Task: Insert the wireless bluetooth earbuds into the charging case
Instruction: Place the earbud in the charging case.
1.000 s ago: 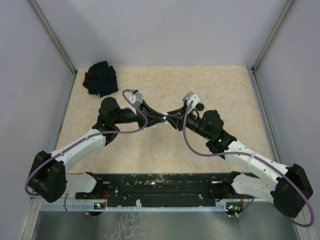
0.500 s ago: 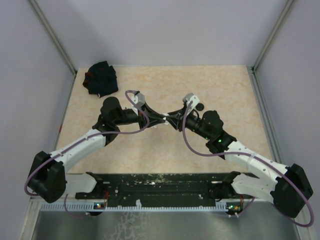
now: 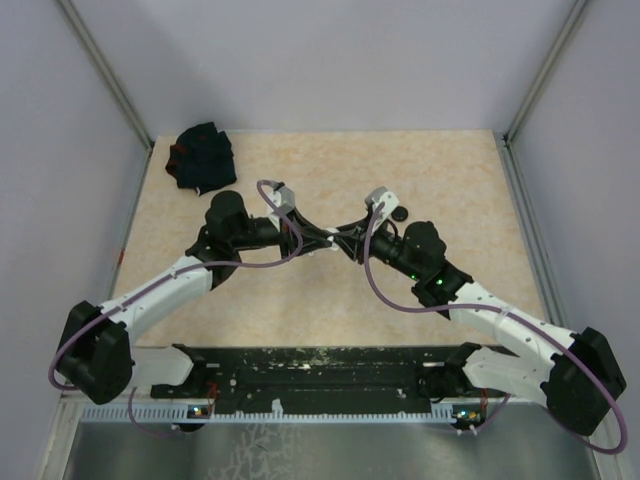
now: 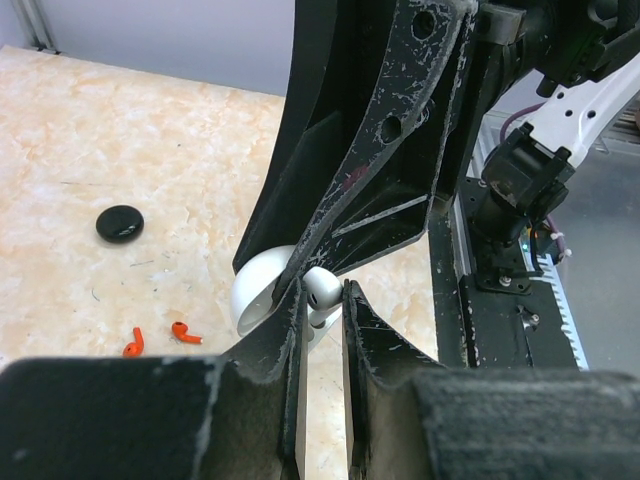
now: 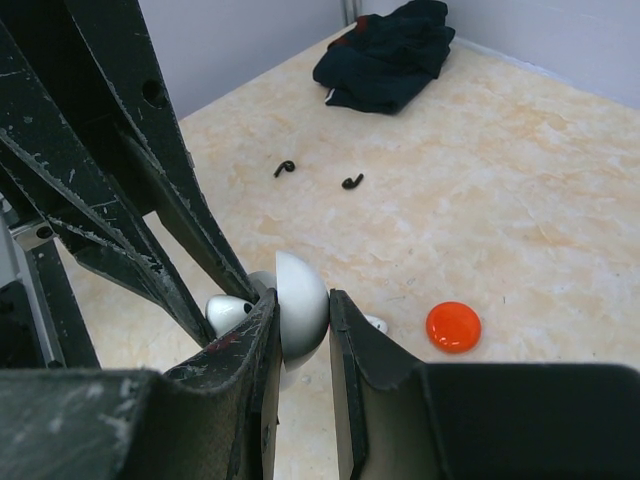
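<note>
Both grippers meet above the middle of the table. My right gripper (image 5: 303,300) is shut on the white charging case (image 5: 300,305), a rounded shell that also shows in the left wrist view (image 4: 255,295). My left gripper (image 4: 322,292) is shut on a white earbud (image 4: 326,288), pressed right against the case's open side. A second white earbud (image 5: 372,323) lies on the table just beyond the case. Two red earbuds (image 4: 133,343) (image 4: 185,332) and two black earbuds (image 5: 285,168) (image 5: 351,182) lie loose on the table.
A black fabric bundle (image 3: 202,157) sits at the far left corner. A black disc (image 3: 399,213) lies behind the right wrist, and an orange disc (image 5: 453,326) lies to the left of the case. Walls close in the table's left, right and far sides.
The left wrist has edged a little to the right, toward the right gripper. The right arm has held still with the case.
</note>
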Robot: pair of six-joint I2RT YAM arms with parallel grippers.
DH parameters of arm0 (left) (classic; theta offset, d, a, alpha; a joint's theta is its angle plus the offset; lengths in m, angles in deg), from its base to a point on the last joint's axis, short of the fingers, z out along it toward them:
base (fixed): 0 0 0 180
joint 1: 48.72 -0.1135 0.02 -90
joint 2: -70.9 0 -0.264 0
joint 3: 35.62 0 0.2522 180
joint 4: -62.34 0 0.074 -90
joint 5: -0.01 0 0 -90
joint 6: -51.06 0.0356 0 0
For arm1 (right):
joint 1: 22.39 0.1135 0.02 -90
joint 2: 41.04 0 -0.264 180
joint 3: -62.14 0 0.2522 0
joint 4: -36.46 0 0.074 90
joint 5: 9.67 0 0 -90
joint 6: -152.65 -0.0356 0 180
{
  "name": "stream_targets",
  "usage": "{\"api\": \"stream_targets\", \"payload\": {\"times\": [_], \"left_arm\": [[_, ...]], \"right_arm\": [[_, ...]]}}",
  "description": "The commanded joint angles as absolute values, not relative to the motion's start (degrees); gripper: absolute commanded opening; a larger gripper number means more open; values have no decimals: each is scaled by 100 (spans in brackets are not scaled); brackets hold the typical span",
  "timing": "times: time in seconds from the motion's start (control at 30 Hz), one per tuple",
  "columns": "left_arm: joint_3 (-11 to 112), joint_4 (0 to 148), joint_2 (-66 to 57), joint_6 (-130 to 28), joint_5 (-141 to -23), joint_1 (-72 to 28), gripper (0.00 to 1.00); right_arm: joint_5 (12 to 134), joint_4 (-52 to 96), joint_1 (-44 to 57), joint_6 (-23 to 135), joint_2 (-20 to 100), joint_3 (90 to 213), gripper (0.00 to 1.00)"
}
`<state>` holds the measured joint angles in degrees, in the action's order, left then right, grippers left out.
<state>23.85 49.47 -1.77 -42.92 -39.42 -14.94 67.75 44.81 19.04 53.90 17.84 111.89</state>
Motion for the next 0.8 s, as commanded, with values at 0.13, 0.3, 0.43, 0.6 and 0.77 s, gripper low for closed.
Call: {"api": "stream_targets", "payload": {"times": [0.13,0.3,0.43,0.6,0.77], "left_arm": [[2483,5334,-305,-4123,-4117,-1444,20],[2488,5319,-299,-4202,-4240,-1444,31],[2491,5272,-301,-4291,-4295,-1448,37],[2490,5241,-281,-4380,-4399,-1444,38],[2490,5219,-188,-4440,-4580,-1444,42]], "right_arm": [[6592,5082,1892,5263,1564,11319,1],[6600,5083,1892,5229,1571,11317,1],[6604,5074,1892,5212,1573,11312,1],[6603,5074,1892,5210,1580,11308,1],[6630,5078,1892,5210,1581,11299,1]]}}
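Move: The case, held open in the right fingers, lies about 2 cm to the right of the left hand and 1 cm lower; the left fingers still hold the white earbud at it. From the left hand, the red disc is on the table some 10 cm ahead and 17 cm below, and the other white earbud about 5 cm ahead and 5 cm left, equally low. From the right hand the case is about 1 cm forward and 1 cm left. The left hand eases down about 1 cm at the case, then opens its fingers, letting go of the earbud. ##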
